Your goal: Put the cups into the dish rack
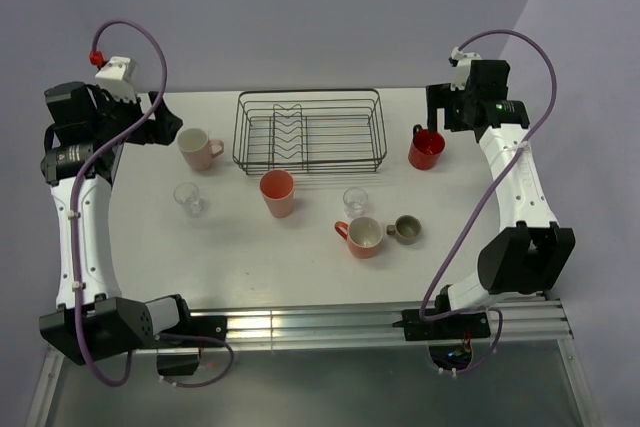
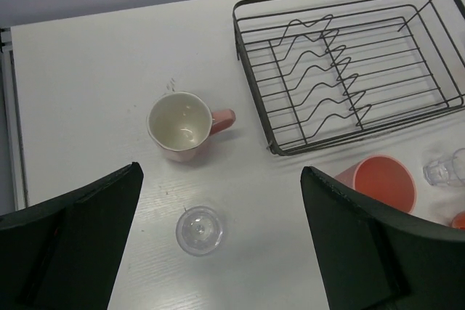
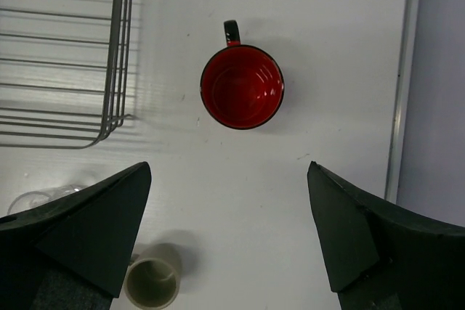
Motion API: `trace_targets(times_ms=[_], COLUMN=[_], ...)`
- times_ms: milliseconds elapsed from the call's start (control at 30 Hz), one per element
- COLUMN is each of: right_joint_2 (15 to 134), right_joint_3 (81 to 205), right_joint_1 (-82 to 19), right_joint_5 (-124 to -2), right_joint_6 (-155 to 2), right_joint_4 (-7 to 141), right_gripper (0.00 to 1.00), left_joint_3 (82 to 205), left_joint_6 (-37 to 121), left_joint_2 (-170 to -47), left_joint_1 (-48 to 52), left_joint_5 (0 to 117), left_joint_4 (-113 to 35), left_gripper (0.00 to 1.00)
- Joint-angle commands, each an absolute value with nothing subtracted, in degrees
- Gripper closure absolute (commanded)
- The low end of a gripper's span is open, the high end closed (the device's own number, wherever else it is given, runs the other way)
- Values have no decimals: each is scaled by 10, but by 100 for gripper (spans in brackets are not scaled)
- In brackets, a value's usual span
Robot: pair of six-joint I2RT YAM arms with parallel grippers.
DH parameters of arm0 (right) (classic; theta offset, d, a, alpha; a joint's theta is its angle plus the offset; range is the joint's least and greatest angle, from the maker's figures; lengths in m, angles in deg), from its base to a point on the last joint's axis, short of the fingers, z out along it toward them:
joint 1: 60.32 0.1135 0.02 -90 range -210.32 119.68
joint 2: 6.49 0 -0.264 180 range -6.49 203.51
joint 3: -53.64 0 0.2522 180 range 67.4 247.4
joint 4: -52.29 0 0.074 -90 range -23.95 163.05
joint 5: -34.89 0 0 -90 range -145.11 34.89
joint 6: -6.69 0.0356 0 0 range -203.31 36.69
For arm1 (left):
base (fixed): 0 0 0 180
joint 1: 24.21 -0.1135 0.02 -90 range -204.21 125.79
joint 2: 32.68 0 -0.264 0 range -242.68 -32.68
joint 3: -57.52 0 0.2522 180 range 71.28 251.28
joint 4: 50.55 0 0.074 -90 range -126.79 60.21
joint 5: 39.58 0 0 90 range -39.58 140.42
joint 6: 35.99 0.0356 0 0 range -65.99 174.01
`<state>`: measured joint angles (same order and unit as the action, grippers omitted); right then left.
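Note:
The black wire dish rack point(image 1: 310, 169) stands at the back middle of the table with nothing in it. A pale pink mug point(image 1: 198, 148) sits left of it and a red mug point(image 1: 426, 149) right of it. In front stand a salmon tumbler point(image 1: 277, 193), two clear glasses point(image 1: 188, 197) point(image 1: 355, 200), an orange mug point(image 1: 362, 236) and a small grey-olive mug point(image 1: 405, 229). My left gripper point(image 2: 220, 170) hangs open above the pink mug point(image 2: 180, 125) and a glass point(image 2: 199, 230). The right gripper point(image 3: 229, 168) is open above the red mug point(image 3: 242, 86), holding nothing.
The table's left edge runs close to the pink mug and its right edge close to the red mug. In the right wrist view the rack's corner point(image 3: 116, 49) lies left of the red mug, and the grey-olive mug point(image 3: 152, 281) sits under the left finger.

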<state>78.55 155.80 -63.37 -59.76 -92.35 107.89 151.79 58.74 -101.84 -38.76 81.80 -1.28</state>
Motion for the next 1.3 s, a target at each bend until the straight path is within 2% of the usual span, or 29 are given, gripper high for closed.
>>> trace_targets(times_ms=[0, 33, 167, 433, 1000, 1267], right_joint_2=[793, 796, 810, 811, 816, 818], right_joint_3=[1601, 1607, 1615, 1615, 1614, 1610], right_joint_1=[-637, -637, -637, -637, -637, -637], right_joint_5=[-613, -615, -618, -626, -618, -618], right_joint_6=[-920, -918, -916, -909, -917, -925], right_joint_4=[1101, 1103, 1109, 1110, 1117, 1118], right_gripper=[4, 4, 5, 5, 5, 5], left_joint_3=[1556, 1596, 1692, 1773, 1859, 1879], left_joint_6=[580, 574, 568, 588, 588, 612], left_joint_2=[-1058, -1078, -1210, -1358, -1538, -1588], left_joint_1=[-389, -389, -389, -385, -325, -313], left_joint_5=[774, 757, 707, 680, 600, 594], left_joint_4=[21, 41, 131, 177, 168, 178], left_gripper=[1, 1, 15, 25, 36, 51])
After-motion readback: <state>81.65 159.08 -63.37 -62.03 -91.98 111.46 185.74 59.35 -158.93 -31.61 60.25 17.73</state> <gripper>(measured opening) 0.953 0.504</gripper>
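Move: The pink cup lies about 12 cm ahead of my left hand, practically in line with it (1 cm left) and some 28 cm below. At table level too, the stemmed glass stands about 13 cm back from the cup and 3 cm to its left. The orange tumbler is 11 cm back and 21 cm right of the cup, and the rack's middle 5 cm ahead and 31 cm right of it. From my right hand the cup is roughly 66 cm left, 7 cm ahead and 21 cm down. I sink my left hand about 25 cm and reach some 13 cm forward to the pink cup, swinging slightly left and then a little back right. On the way the wrist tips down by about 45 degrees and the fingers draw in from wide to half open, ending either side of the rim on the cup's far left, one outside the wall, the other at the mouth; no grip yet. ##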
